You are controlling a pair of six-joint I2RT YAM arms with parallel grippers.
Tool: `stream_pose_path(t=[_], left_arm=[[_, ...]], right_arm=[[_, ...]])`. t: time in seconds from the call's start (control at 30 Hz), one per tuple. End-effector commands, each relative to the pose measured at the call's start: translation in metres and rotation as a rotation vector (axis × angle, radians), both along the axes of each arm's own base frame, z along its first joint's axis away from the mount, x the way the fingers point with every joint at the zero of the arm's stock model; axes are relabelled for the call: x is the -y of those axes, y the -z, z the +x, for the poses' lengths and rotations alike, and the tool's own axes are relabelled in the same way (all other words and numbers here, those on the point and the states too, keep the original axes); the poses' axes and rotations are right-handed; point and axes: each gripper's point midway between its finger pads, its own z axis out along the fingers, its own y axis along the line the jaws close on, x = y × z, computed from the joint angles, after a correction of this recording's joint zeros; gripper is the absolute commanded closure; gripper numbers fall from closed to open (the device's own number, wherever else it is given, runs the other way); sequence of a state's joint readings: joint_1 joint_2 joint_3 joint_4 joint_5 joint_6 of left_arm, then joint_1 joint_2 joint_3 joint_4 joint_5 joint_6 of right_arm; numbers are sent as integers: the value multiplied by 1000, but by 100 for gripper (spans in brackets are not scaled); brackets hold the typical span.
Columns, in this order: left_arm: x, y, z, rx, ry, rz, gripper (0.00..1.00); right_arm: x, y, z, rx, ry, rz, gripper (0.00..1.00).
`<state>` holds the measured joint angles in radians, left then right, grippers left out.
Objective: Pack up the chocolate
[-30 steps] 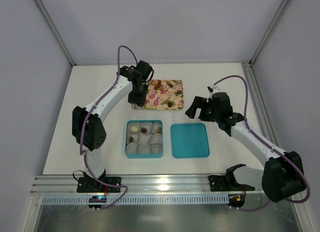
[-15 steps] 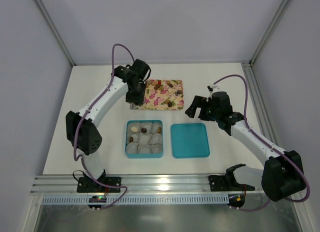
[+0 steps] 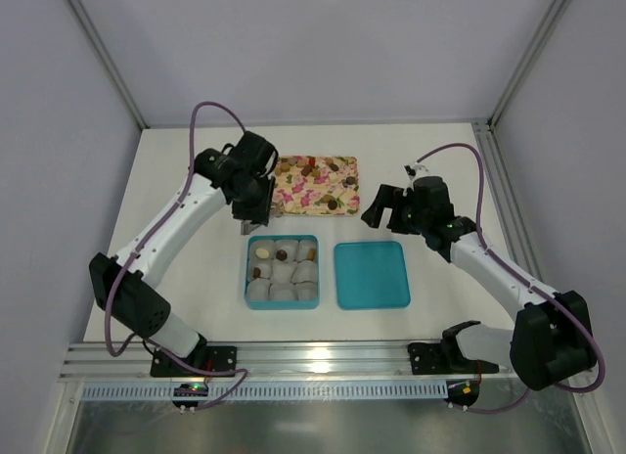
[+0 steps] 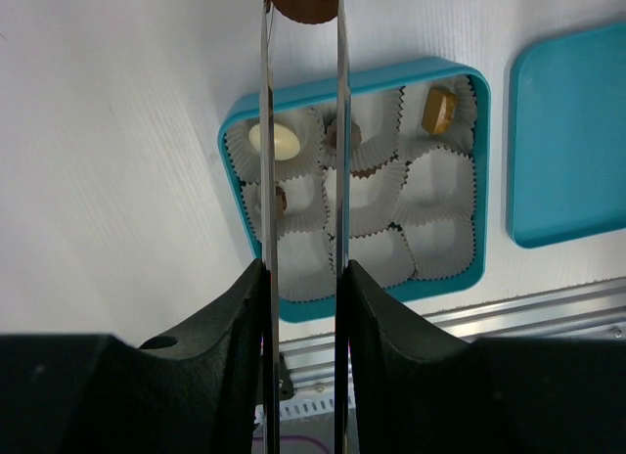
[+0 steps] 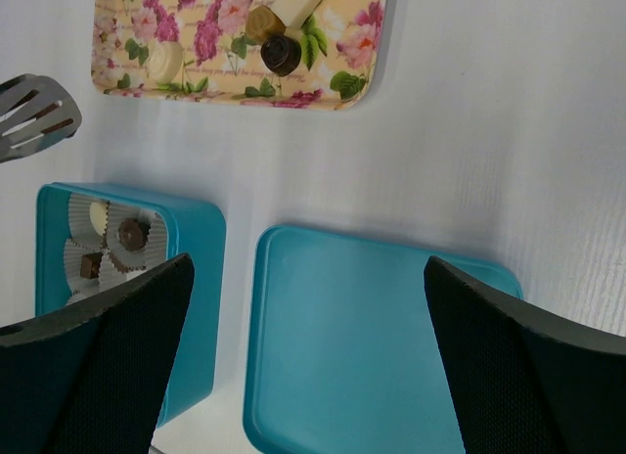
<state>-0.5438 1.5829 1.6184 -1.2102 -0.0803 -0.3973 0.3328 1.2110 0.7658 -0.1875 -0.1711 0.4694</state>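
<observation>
My left gripper (image 4: 303, 278) (image 3: 257, 207) is shut on metal tongs (image 4: 266, 131), and the tongs' tips pinch a round brown chocolate (image 4: 304, 1). It hangs just beyond the far edge of the teal box (image 3: 248, 278) (image 4: 230, 141). The box holds paper cups; a few carry chocolates: a white one (image 4: 273, 139), a tan one (image 4: 439, 110) and dark ones (image 3: 281, 254). More chocolates (image 3: 309, 166) (image 5: 281, 53) lie on the floral tray (image 3: 315, 202) (image 5: 225, 43). My right gripper (image 3: 380, 209) (image 5: 308, 268) stands wide open and empty above the teal lid (image 3: 371, 275) (image 5: 372, 346).
The lid lies flat just right of the box, and the tray sits behind both. The tongs' slotted head (image 5: 34, 116) shows at the left edge of the right wrist view. An aluminium rail (image 3: 313, 356) runs along the near table edge.
My left arm has swung back from the tray's left edge toward the box, carrying the tongs and the chocolate. The right arm has stayed put.
</observation>
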Motion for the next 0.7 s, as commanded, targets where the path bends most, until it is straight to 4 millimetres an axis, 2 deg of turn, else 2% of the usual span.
stream_pose_path(t=[0.0,0.17,0.4,0.47,0.67], left_arm=[[5,-19,-24,27,19,-83,68],[1,-13,-57,-4,47,-95,68],[-5,-14,-94,-22,77,-140,67],[-7,-16,-103,-20,84,-153,67],[-10,-3,-124,-59,106,-153,67]], right_arm=[[-5,-21,15,65,1,14,0],[-6,-21,18,63,3,10,0],[-4,-20,21,59,17,1,0],[-3,-19,21,60,20,-4,0],[-2,-16,20,51,26,-12,0]])
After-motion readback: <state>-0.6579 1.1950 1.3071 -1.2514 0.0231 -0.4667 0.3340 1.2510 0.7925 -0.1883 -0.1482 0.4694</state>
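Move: The middle compartment of the blue box, where the held chocolate seems bound, lies about 12 cm back from the left hand, some 4 cm to its right and 5 cm below. A brown chocolate sits 6 cm left of that compartment; a dark one sits 5 cm beyond it, with a white one 5 cm left of the dark one. From the right hand the compartment is about 12 cm back, 24 cm left and 8 cm down. Bring the left gripper back about 11 cm, nearly level, carrying the round brown chocolate still pinched between its slotted fingers away from the flowered tray, over the box's far rim and in above the compartments. Ease off the speed towards the end, roll the hand some 5 to 10 degrees so its left side dips, and keep the grip unchanged. ##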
